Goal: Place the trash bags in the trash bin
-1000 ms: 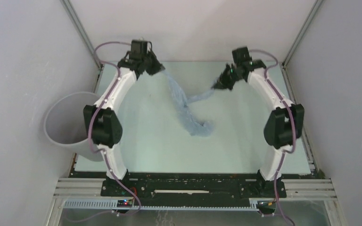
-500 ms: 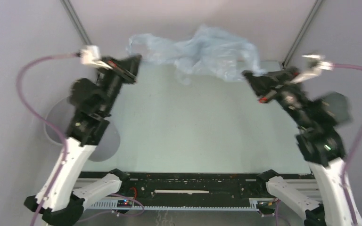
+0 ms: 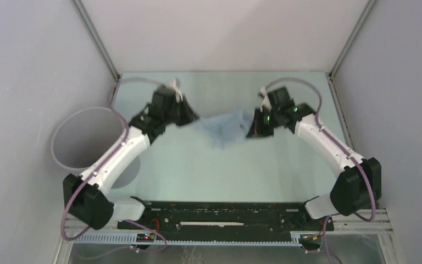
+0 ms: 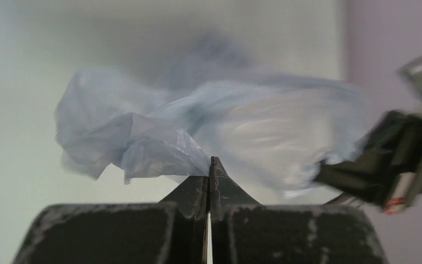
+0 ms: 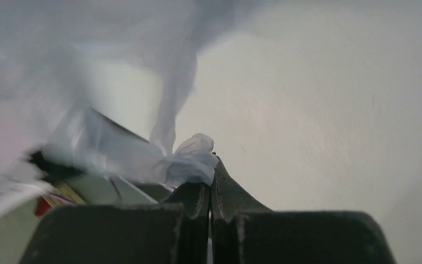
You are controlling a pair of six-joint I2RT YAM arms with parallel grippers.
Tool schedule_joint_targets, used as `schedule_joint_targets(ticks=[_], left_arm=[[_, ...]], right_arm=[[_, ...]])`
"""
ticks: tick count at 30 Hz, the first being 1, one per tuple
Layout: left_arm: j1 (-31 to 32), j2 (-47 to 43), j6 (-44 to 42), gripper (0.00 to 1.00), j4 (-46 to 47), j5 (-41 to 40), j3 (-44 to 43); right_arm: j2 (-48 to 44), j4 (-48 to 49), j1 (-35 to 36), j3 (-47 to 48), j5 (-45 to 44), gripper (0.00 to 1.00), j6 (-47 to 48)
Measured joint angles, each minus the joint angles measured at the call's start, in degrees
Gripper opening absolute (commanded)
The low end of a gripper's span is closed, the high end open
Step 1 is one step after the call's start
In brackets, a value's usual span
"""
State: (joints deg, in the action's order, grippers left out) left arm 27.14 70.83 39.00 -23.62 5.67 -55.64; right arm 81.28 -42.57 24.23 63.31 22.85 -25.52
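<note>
A pale-blue crinkly trash bag [image 3: 225, 125] hangs bunched between my two grippers over the middle of the table. My left gripper [image 3: 193, 117] is shut on the bag's left end, where film [image 4: 143, 146] puffs out above its tips [image 4: 209, 168]. Facing it, my right gripper [image 3: 251, 127] is shut on the right end, a wad of film [image 5: 189, 159] pinched at its tips [image 5: 211, 168]. The round grey trash bin [image 3: 60, 132] stands off the table's left edge, its mouth open upward, partly behind the left arm.
White walls close the cell on three sides, with metal corner posts [image 3: 96, 41] at the back. The black rail [image 3: 225, 212] with the arm bases runs along the near edge. The pale table top [image 3: 225, 176] lies below the bag.
Both arms have come down from a high raised pose and drawn closer together. The bag, spread wide up at the back wall, is now bunched low between the grippers.
</note>
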Motion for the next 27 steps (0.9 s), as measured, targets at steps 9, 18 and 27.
schedule_joint_targets(ticks=[9, 18, 27], left_arm=[[-0.13, 20.94, -4.74, 0.0, -5.22, 0.74, -73.29], [4.17, -3.19, -9.94, 0.0, 4.33, -1.6, -38.84], [4.2, -0.83, -10.4, 0.0, 1.33, -0.66, -4.35]], right_arm=[[21.18, -12.81, -3.28, 80.32, -2.29, 0.03, 2.01], [-18.62, 11.13, -4.63, 25.9, 4.98, 0.0, -1.68], [-8.24, 4.87, -4.26, -9.6, 5.05, 0.5, -1.2]])
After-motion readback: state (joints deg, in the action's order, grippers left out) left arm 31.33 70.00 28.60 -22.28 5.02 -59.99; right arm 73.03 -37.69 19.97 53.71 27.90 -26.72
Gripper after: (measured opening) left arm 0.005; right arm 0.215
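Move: Between the two shut grippers hangs the trash bag, its middle about 9 cm to the right of the left hand, 3 cm back and 3 cm below. From the right hand that middle lies about 8 cm left and 2 cm ahead, at much the same height. The trash bin stands some 31 cm left of the left hand and 9 cm back from it, its middle about 5 cm lower. Flapping the bag with both arms: the hands sweep up together by over 40 cm, arcing forward about 10 cm and then back while the fingers tip upward some 55 degrees, then whip down almost to where they began, tipping back down. The left keeps its pinch on the bag's edge; the right's fingers start to part at the very end. ##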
